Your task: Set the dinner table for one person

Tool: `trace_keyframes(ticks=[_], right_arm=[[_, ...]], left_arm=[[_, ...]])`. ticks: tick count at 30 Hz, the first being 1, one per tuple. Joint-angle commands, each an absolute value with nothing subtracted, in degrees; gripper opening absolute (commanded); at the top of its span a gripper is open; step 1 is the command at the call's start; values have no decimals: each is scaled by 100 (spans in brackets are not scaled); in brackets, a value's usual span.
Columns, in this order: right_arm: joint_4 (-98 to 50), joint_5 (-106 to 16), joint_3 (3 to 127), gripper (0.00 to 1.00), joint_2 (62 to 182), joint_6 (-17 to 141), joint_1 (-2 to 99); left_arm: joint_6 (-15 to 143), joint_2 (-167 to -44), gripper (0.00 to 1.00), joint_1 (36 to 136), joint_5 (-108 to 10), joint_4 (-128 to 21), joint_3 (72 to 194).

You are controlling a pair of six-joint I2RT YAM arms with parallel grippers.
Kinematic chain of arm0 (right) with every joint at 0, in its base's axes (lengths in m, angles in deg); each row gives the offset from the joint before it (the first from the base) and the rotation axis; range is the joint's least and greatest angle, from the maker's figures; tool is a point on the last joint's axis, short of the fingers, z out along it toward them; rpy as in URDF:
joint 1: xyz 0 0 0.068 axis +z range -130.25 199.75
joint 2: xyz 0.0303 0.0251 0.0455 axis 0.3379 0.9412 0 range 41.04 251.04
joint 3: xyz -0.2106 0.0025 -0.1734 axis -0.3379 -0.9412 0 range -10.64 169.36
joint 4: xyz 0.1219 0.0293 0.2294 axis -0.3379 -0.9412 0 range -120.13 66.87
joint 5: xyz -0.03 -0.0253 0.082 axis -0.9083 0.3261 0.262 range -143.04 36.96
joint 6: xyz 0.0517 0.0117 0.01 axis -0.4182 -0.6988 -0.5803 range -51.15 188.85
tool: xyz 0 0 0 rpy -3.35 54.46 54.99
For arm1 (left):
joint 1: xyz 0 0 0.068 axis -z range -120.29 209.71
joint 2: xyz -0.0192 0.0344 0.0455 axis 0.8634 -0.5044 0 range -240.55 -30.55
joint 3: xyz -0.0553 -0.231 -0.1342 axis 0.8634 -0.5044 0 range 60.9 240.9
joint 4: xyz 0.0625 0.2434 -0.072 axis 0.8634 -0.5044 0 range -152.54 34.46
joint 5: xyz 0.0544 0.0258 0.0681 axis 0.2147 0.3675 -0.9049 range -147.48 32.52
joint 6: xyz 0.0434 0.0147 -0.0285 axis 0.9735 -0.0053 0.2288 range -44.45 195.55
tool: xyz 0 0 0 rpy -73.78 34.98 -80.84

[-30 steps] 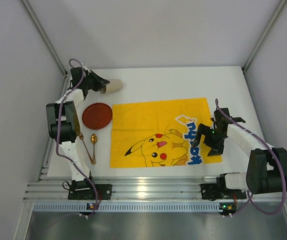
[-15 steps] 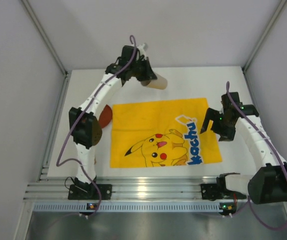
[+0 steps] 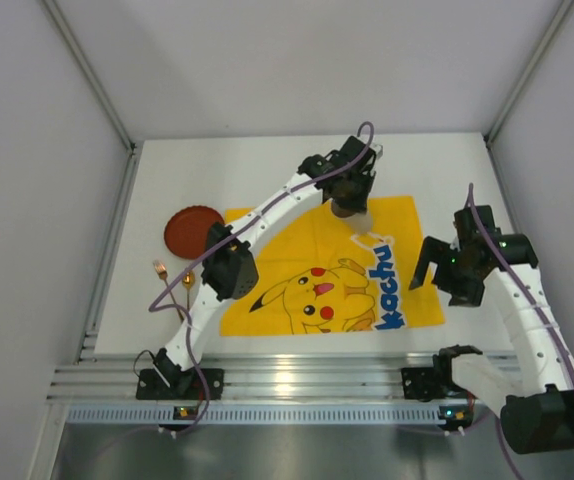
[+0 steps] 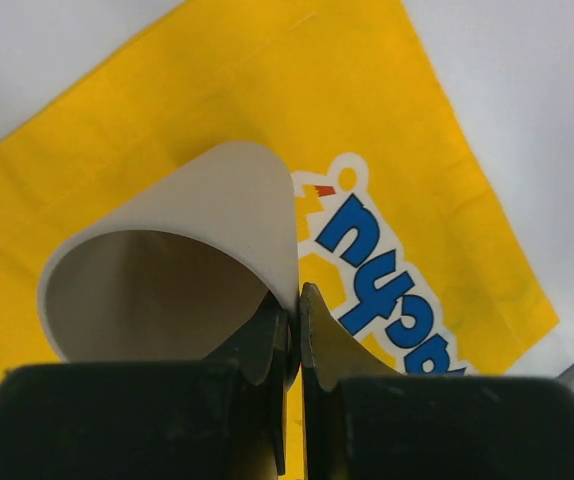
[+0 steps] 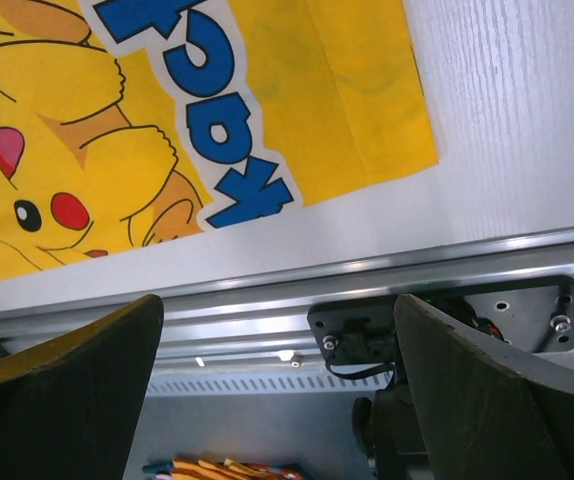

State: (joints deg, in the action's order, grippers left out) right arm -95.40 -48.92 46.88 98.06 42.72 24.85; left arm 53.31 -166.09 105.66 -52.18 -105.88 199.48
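A beige cup [image 3: 361, 216] hangs over the far right part of the yellow Pikachu cloth [image 3: 287, 250]. My left gripper [image 3: 353, 203] is shut on its rim. In the left wrist view one finger sits inside the cup [image 4: 182, 235] and the other outside, and the left gripper [image 4: 295, 308] pinches the wall. The cloth lies on the white dinner table [image 3: 267, 165]. A red plate [image 3: 192, 230] rests left of the cloth, with a gold spoon [image 3: 187, 284] and a fork [image 3: 163, 272] in front of it. My right gripper [image 3: 445, 280] hovers open and empty over the cloth's right edge.
The ridged aluminium rail [image 5: 367, 275] runs along the near table edge, nearer me than my right gripper [image 5: 277, 340], with the right arm's base plate [image 5: 447, 320] bolted to it. The cloth's near right corner [image 5: 367, 110] shows in that view. Grey walls enclose the table.
My left arm has swung the cup from the far left corner across to above the cloth's far right part. The right gripper has drifted right, to above the cloth's right edge.
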Motion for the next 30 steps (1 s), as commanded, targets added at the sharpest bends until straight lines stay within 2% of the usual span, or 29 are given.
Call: trace_keyframes(ticks=[1,8,12,13,16,19,30], right_arm=[[-9775,-4943,4667,100,9607,4327,2581],[-9766,-4970,4588,100,9545,4362,2765],[-9775,-5014,4623,100,9554,4389,2880],[-9758,-5031,4649,100,9571,4397,2897],[-9749,-5040,4684,100,9589,4406,2968],[-9731,-5049,4702,100,9606,4406,3020],[-9661,-5031,4658,100,9545,4406,3073]], left_arm=[[5717,-16537,0,10646,-5695,-10941,20389],[5797,-16704,0,10804,-5783,-11003,20398],[5867,-16748,14,10884,-5301,-10915,20442],[5876,-16757,21,10918,-5239,-10898,20468],[5850,-16801,33,10945,-5054,-10854,20495],[5876,-16845,38,10998,-4887,-10862,20504],[5579,-16494,43,11112,-5027,-10485,20504]])
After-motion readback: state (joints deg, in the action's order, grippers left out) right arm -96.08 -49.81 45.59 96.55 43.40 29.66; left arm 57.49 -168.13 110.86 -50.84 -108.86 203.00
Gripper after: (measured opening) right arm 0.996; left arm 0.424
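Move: The left hand pinches the rim of the tilted cup; the spot on the mat where it will stand is about 2 cm back and 2 cm right of that hand, the standing cup's middle some 5 cm below. Roughly 10 cm below the hand lie the mat's middle, 10 cm back and 7 cm left; its blue lettering, 14 cm back and 6 cm right; and the plate, 42 cm left and 2 cm ahead. From the right hand that spot is about 22 cm ahead and 16 cm left, 5 cm lower. Down about 1 cm with a small shift left, the left hand first settles the tilted cup towards the mat, its fingers still shut on the rim. Then the fingers open to a bit under half and let the rim go while the hand travels level, back and right some 6 cm in all towards the blue lettering, turning about 10 degrees clockwise and staying low beside the rim. ##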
